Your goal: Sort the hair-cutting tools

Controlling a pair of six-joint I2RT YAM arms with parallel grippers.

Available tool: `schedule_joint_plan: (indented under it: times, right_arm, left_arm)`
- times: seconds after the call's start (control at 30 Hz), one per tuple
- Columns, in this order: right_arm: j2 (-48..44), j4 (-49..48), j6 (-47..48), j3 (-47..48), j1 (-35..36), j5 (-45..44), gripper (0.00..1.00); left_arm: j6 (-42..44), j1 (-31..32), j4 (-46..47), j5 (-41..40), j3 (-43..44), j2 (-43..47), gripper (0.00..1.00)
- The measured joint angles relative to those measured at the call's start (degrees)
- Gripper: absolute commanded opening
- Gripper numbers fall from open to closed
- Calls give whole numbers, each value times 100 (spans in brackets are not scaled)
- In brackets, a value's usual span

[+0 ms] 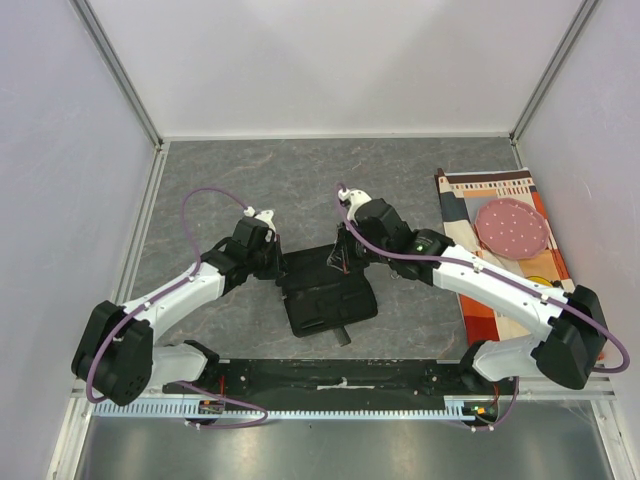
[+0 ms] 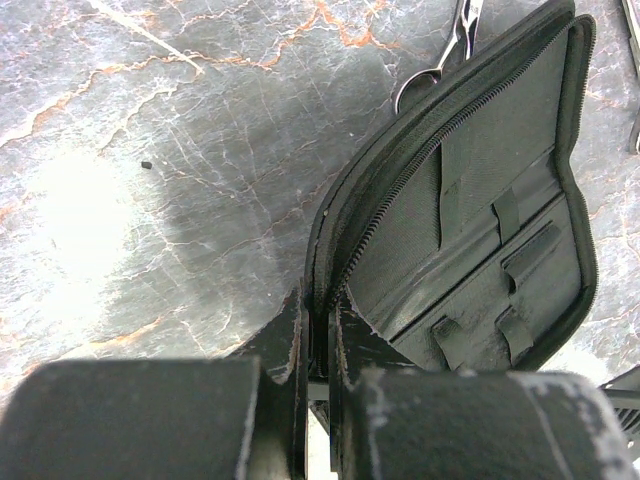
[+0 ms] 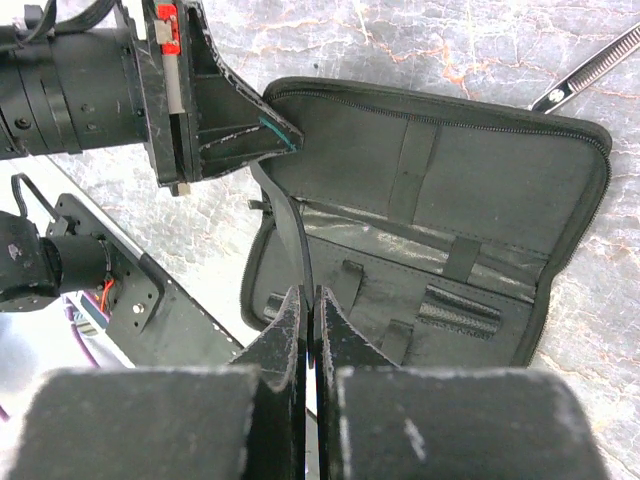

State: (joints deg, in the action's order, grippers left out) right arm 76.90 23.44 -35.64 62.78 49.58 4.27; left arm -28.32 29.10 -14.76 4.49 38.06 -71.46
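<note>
The black fabric pouch [image 1: 328, 298] lies open in the middle of the table, its pockets showing [image 3: 450, 250]. My left gripper [image 2: 320, 295] is shut on the pouch's zippered left rim [image 2: 345, 240] and holds that flap up. From the other side my right gripper [image 3: 312, 295] is shut on a thin black comb [image 3: 290, 225], seen edge-on, which points down into the pouch. One pair of silver scissors [image 2: 440, 50] lies on the table just beyond the pouch, also showing as scissors [image 3: 590, 65]. The left gripper [image 1: 281, 266] and right gripper [image 1: 343, 262] face each other across the pouch.
A patterned cloth [image 1: 480, 200] with a pink dotted disc [image 1: 510, 228] lies at the right. A black rail [image 1: 340, 378] runs along the near edge between the arm bases. White walls close in the back and sides. A short dark stub [image 1: 344, 336] sticks out at the pouch's near edge.
</note>
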Motion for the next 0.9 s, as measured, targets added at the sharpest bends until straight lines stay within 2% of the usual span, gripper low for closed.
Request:
schedule_joint_plan:
  times: [0.23, 0.4, 0.67, 0.9]
  right_arm:
    - [-129, -264, -85, -85, -9, -179, 0]
    - [-437, -111, -52, -138, -74, -203, 0]
    - [-1349, 741, 297, -122, -977, -243, 0]
    - [-1449, 1226, 566, -184, -1408, 118, 0]
  left_arm:
    - [0, 2, 7, -2, 0, 0, 2]
    - [0, 20, 7, -26, 0, 0, 2]
    - [0, 28, 0, -52, 0, -7, 2]
    - [0, 50, 7, -133, 2, -103, 2]
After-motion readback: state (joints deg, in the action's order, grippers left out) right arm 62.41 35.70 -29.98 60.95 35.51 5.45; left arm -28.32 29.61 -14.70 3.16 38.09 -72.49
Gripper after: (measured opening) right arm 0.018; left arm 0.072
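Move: The right gripper, holding the black comb, is above the open tool case: the case's middle is about 4 cm to its left, 2 cm farther out and some 16 cm below. The thinning scissors, partly under the case's far edge, lie about 17 cm ahead and 2 cm left; the haircutting scissors about 14 cm ahead and 12 cm right. From the left gripper, pinching the case's left edge, the case's middle is about 12 cm right, 2 cm back and 5 cm lower. Draw the right gripper back out to the right about 10 cm, fingers shut on the comb, lifting 4 to 5 cm on the way and easing down a little at the end; turn it roughly 10 degrees clockwise. Pull the comb's tip away from the left fingers to over the case's right part. Keep the left gripper in place, still pinching the case's left edge. ##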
